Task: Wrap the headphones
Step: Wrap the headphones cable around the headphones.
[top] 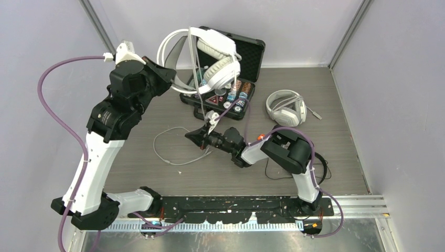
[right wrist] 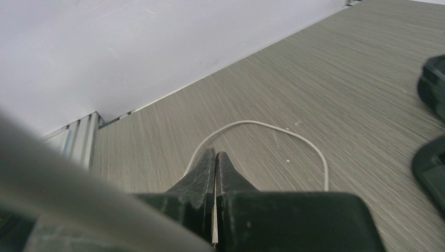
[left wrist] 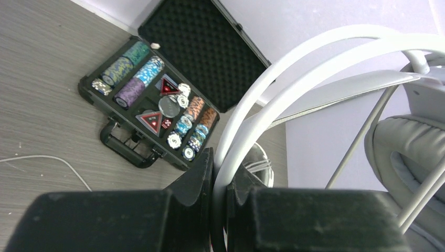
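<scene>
My left gripper (top: 170,73) (left wrist: 220,157) is shut on the double white headband (left wrist: 294,68) of one pair of large white headphones (top: 220,58), holding them up in the air over the open case. A grey ear cup (left wrist: 409,157) hangs at the right of the left wrist view. Their white cable (top: 168,152) (right wrist: 262,125) drops to the table and loops there. Low over the table's middle, my right gripper (top: 195,135) (right wrist: 215,153) is shut on that cable, a thin strip of which shows between the jaws.
An open black case of poker chips (top: 231,94) (left wrist: 152,100) stands at the back, its foam lid (top: 246,52) upright. A second white pair (top: 286,107) lies at the back right. A thin black cable (top: 278,176) trails by the right arm. Walls close in on both sides.
</scene>
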### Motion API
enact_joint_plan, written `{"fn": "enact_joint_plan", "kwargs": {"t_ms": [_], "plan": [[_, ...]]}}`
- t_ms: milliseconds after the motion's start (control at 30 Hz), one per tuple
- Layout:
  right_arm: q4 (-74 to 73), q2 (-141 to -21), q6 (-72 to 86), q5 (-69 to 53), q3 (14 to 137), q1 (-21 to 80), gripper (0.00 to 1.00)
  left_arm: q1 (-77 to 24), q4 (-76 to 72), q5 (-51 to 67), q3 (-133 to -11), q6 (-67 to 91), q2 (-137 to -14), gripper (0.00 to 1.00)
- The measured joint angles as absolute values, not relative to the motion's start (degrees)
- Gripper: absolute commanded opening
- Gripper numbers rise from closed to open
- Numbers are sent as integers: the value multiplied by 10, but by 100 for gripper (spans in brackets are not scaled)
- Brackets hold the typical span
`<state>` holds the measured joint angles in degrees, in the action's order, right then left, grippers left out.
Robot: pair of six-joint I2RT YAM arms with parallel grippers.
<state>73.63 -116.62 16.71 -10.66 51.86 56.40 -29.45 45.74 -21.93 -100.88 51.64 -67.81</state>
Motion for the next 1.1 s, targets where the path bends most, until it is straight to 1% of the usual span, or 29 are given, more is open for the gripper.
{"fn": "enact_joint_plan", "kwargs": {"t_ms": [133,333,467,600,900,967,1100], "plan": [[748,-1151,176,-109,491,535,0,-293,464,-162,-1020,493,-681,0],[755,-1086,196,-121,454,475,0,-292,467,-45,-1046,452,-697,0],[751,-1039,205,-131,430,438,1,-290,474,32,-1060,395,-705,0],[732,-989,216,-148,415,410,1,-289,487,81,-1060,331,-705,0],[620,-884,245,-220,413,374,0,-288,545,134,-1051,151,-701,0],[584,-865,257,-242,416,369,0,-288,542,146,-1033,115,-692,0],[464,-821,270,-290,450,366,0,-288,537,155,-988,27,-670,0]]}}
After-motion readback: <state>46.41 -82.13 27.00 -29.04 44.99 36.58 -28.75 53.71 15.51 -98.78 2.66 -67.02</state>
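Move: The headphones, held by their headband in the left hand, have their middle about 10 cm to its right, 5 cm ahead and nearly level. From the right hand, already shut on the cable, they are roughly 30 cm up, 9 cm ahead and 10 cm right; the pinched cable is about 30 cm below and 4 cm back of the left hand. The loose cable loop lies 6 cm ahead, 7 cm left and 13 cm below the right hand; the poker case, 26 cm ahead, 12 cm right, 11 cm below. The cable, still pinched in the right fingers, is drawn right and up about 13 cm each way towards the headphones, swinging forward some 6 cm before easing back. Meanwhile the left hand keeps its grip on the headband and carries the headphones right and back, then down about 5 cm, turning them clockwise nearly 50 degrees while rolling its left side up. ##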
